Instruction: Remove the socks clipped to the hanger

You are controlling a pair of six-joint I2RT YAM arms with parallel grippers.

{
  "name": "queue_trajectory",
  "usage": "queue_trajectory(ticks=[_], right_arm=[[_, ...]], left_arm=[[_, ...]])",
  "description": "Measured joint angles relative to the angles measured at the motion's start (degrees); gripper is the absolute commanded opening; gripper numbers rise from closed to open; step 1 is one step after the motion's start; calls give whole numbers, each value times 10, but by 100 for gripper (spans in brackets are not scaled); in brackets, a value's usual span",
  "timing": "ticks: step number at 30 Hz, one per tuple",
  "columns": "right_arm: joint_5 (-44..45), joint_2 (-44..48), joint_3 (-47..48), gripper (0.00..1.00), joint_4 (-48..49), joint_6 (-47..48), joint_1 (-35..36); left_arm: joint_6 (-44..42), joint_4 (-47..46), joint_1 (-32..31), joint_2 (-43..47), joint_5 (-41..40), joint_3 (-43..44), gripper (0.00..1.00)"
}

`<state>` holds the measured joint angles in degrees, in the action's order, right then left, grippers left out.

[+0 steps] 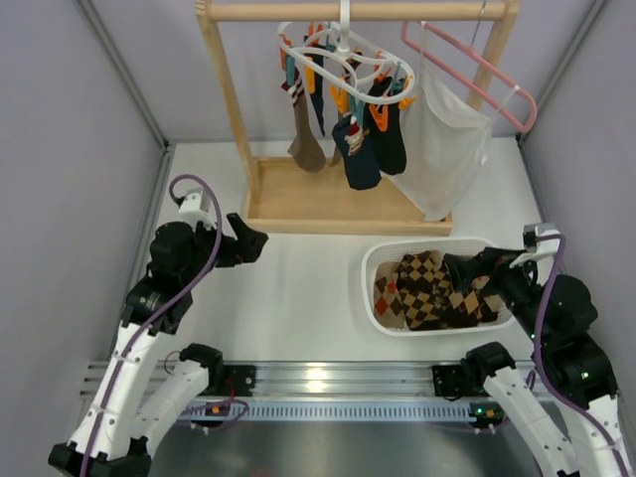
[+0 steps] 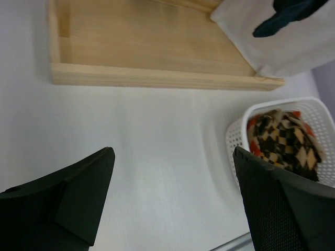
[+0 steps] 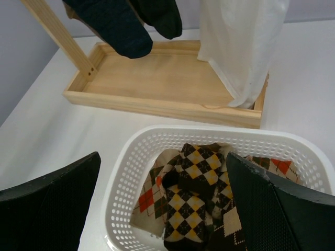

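Observation:
Several dark navy, black and brown socks (image 1: 363,149) hang from the clips of the white looped hanger (image 1: 343,52), hooked on the wooden rack's top bar. Toes of two dark socks (image 3: 123,29) show in the right wrist view. My left gripper (image 1: 250,241) is open and empty above the white table, left of the basket; in its own view (image 2: 172,198) only table lies between the jaws. My right gripper (image 1: 469,268) is open and empty over the basket's right part, with argyle socks below it (image 3: 162,204).
A white perforated basket (image 1: 376,260) holds tan-and-brown argyle socks (image 1: 427,288). The wooden rack's tray base (image 1: 328,199) stands behind it. A white mesh bag (image 1: 447,149) hangs from a pink wire hanger (image 1: 477,70) at the right. Grey walls enclose the table.

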<state>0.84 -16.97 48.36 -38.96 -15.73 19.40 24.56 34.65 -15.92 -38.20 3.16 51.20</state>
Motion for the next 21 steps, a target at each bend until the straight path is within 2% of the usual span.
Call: queue_trajectory(ticks=[5,9,12,14,16,21], right_arm=[[-42,1,0,99,9,1,0],[-78,1,-8,99,19,1,0],[-102,1,-11,99,21,1,0],[-113,2,-11,99,24,1,0],[-121,4,-11,100,26,1,0],[-143,5,-10,99,25,2,0]], left_arm=[[74,-185,-6,-63,139,-78,98],[76,-353,-63,-172,153,-98,98],[36,-442,-126,-279,157,-54,98],[14,-501,-146,-353,174,-7,98],[-12,-551,-155,-414,178,34,98],[-64,-629,-171,-500,144,100,98]])
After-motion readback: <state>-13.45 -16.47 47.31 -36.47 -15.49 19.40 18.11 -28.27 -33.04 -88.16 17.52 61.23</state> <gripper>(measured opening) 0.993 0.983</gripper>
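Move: The navy sock hangs about 18 cm ahead of the left hand, some 26 cm to its right, its middle roughly 7 cm higher. From this hand too, the brown sock hangs about 22 cm ahead and 12 cm right, and the black sock about 22 cm ahead and 31 cm right, both at much the same height. From the right hand, the navy sock is around 24 cm ahead, 21 cm left and 4 cm up. Sweeping right and forward some 27 cm, the left hand heads for the toe end of the navy sock, dipping about 2 cm before rising some 4 cm late on. Its wrist swings about 30 degrees clockwise and tips up to nearly level, fingers staying wide open. The right hand, also open, eases about 4 cm left above the basket, turning slightly counter-clockwise. ##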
